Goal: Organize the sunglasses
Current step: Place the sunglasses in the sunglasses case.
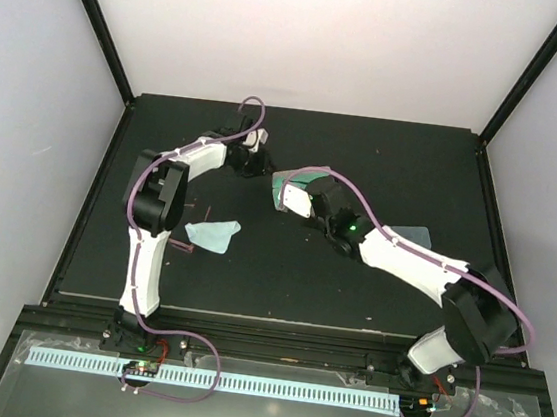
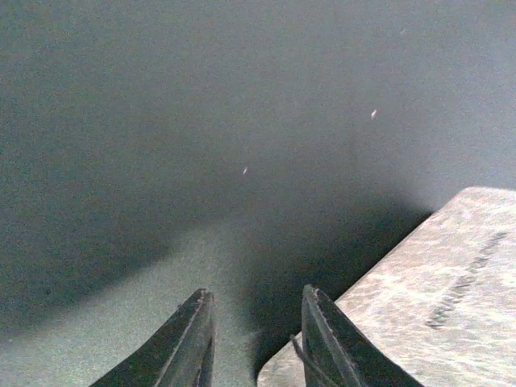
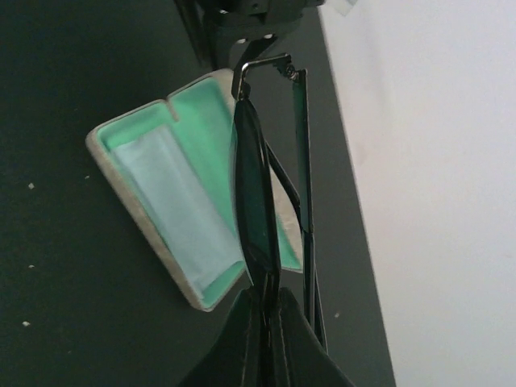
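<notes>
My right gripper (image 3: 264, 294) is shut on the black sunglasses (image 3: 256, 185), pinching one dark lens edge-on, with the arms folded beside it. They hang just above an open beige-grey case (image 3: 197, 101) with a green lining and a light blue cloth (image 3: 173, 210) inside. In the top view that case (image 1: 286, 183) lies at the table's middle, between both grippers. My left gripper (image 2: 256, 302) stands open low over the table, its right finger at the case's (image 2: 451, 298) edge. Thin reddish-pink bits of the other sunglasses (image 1: 180, 246) show by the left arm.
A light blue cloth (image 1: 213, 232) lies on the dark table beside the left arm. Another pale cloth (image 1: 413, 234) lies behind the right arm. Black posts and white walls border the table on three sides.
</notes>
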Controlling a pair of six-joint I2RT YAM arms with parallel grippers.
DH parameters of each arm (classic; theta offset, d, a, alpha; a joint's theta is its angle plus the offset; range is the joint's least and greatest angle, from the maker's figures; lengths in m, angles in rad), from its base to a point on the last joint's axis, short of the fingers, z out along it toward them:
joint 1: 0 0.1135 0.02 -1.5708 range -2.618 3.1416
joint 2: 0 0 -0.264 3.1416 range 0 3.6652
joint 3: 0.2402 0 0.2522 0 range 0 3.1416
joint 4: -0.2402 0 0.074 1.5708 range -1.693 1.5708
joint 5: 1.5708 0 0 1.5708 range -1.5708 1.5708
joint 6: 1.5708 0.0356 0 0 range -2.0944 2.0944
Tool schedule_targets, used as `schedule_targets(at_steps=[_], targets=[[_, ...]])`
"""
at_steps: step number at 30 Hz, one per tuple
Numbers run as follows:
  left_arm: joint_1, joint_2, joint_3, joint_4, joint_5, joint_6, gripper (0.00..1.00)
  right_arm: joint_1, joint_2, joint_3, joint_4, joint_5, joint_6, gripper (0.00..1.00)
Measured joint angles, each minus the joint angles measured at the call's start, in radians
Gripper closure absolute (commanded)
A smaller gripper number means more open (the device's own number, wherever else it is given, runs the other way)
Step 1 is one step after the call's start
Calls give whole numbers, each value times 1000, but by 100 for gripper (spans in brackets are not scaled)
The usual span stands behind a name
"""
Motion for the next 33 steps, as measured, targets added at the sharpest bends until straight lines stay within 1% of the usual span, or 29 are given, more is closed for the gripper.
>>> schedule_targets(at_steps=[6, 10, 14, 22, 27, 33], targets=[[0, 58, 1, -40, 49, 27, 71, -15, 113, 63, -83, -46, -56, 99], [-1, 60, 16, -75, 80, 62, 71, -16, 167, 114, -136, -59, -114, 99], [-12, 60, 15, -102, 102, 88, 71, -21, 228, 203, -201, -65, -157, 99], [-23, 43, -29, -70, 122, 97, 71, -55, 261, 267, -278, -76, -201, 99], [-23, 17, -72, -51, 122, 86, 71, -66, 261, 301, -339, -98, -152, 99], [-23, -17, -141, 6, 123, 53, 69, -70, 261, 373, -401, -106, 33, 99]])
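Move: The open sunglasses case, lid on its far side, has its middle roughly 10 cm ahead of the right hand, 3 cm to its left and 16 cm below; that hand already holds the sunglasses. From the left hand the case lies about 5 cm back, 8 cm right and 4 cm lower. A blue case sits some 23 cm right of the right hand and 2 cm back; the light-blue cloth lies 22 cm back and 11 cm left of the left hand. The left fingers push against the far-left end of the case's lid: that hand first drops about 3 cm, then works back some 5 cm and slightly right, its gap unchanged. Keeping its pinch on the sunglasses, the right hand sinks about 5 cm, easing forward 3 cm, then lifts a couple of centimetres again, its fingers tipping some 15 degrees further down. ##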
